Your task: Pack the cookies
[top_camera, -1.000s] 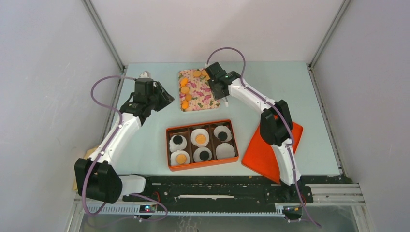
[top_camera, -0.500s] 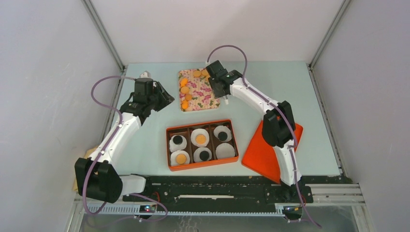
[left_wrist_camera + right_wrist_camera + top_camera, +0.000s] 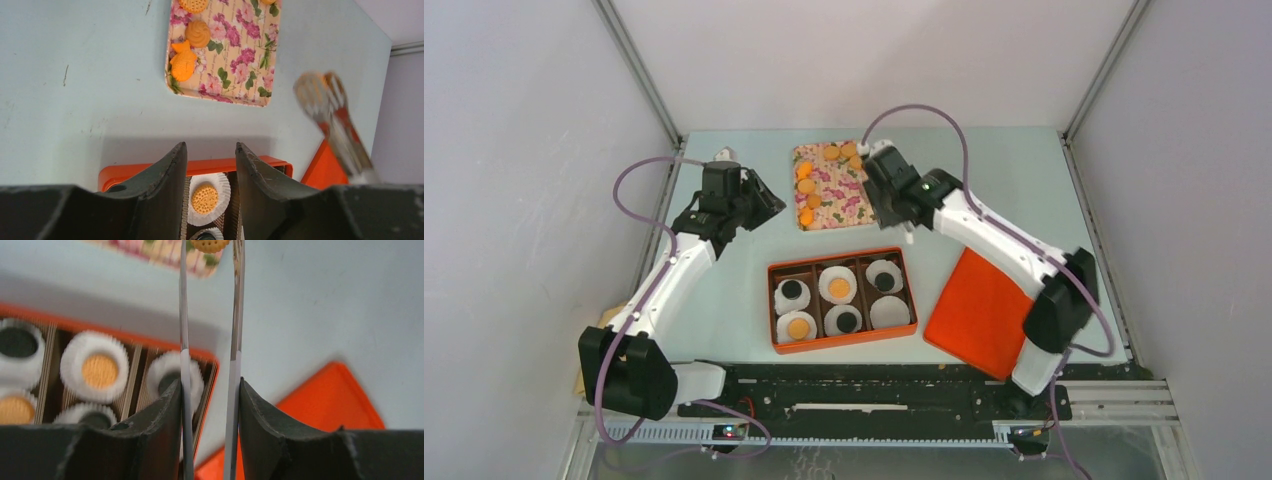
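Several orange cookies [image 3: 805,186] lie on a floral tray [image 3: 836,200]. An orange box [image 3: 839,252] holds white paper cups. Five cups hold cookies, orange [image 3: 838,288] or black [image 3: 792,291]. The near right cup [image 3: 890,312] is empty. My right gripper [image 3: 900,216] is shut on metal tongs [image 3: 233,340]. The tongs pinch an orange cookie [image 3: 210,245] at their tip, above the table between tray and box. My right gripper [image 3: 210,385] hangs just beyond the box's far right corner. My left gripper [image 3: 769,205] hangs open and empty left of the tray, and shows in the left wrist view [image 3: 210,150].
An orange lid [image 3: 984,310] lies flat right of the box. In the left wrist view the tray [image 3: 240,60], the box rim [image 3: 150,170] and the blurred tongs [image 3: 330,115] show. Grey walls enclose the table on three sides.
My right arm rose, lifting the tongs and cookie. My left arm stayed still.
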`<state>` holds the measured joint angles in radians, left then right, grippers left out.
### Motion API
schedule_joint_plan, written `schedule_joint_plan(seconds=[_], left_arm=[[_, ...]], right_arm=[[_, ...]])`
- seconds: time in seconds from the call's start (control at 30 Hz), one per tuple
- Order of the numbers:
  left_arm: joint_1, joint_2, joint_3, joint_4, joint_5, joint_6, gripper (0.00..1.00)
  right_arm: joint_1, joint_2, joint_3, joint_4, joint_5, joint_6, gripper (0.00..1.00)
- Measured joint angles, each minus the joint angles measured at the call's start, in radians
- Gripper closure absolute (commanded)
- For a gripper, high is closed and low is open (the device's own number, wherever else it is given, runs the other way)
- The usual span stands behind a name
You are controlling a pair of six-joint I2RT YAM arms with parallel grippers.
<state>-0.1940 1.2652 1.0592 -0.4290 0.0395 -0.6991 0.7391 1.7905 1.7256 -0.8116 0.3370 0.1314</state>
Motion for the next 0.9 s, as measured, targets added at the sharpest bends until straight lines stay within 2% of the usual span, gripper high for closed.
schedule_joint_plan(seconds=[0.2,0.4,0.7,0.9], left_arm=[[-0.007,-0.002,0.000,0.000,-0.001,0.000,0.54],[-0.040,-0.014,0.000,0.000,-0.002,0.000,0.54],[-0.090,-0.023,0.000,0.000,-0.010,-0.001,0.54],[-0.095,-0.045,0.000,0.000,-0.010,-0.001,0.54]], right_arm=[[0.174,-0.329,-0.259,-0.110,-0.009,0.078,0.69],[0.324,-0.548,-0.368,-0.249,-0.031,0.225,0.69],[0.491,-0.584,-0.497,-0.377,-0.050,0.444,0.68],[0.549,-0.529,-0.511,-0.380,-0.058,0.505,0.67]])
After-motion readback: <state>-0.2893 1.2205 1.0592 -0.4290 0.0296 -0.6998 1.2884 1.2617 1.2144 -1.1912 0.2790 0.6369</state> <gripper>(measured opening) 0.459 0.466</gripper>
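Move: The right hand holds the tongs with a cookie in their tips. The empty front-right paper cup lies about 17 cm back, 2 cm left and 18 cm below it. The black cookie in the back-right cup stands some 7 cm beyond that one, the front-middle cup with its black cookie some 9 cm to its left, and the red lid is about 15 cm back and 20 cm right of the hand. From the left hand the empty cup is roughly 17 cm back, 25 cm right, 18 cm below. Swiftly back towards its base goes the right hand, some 28 cm with a slight drift right, rising a little before it sinks and slows, bringing the cookie in the still-gripped tongs to the empty front-right cup. Its fingers tip about 20 degrees further down and turn a little counter-clockwise. The left hand, half open and empty, shifts about 3 cm right. ##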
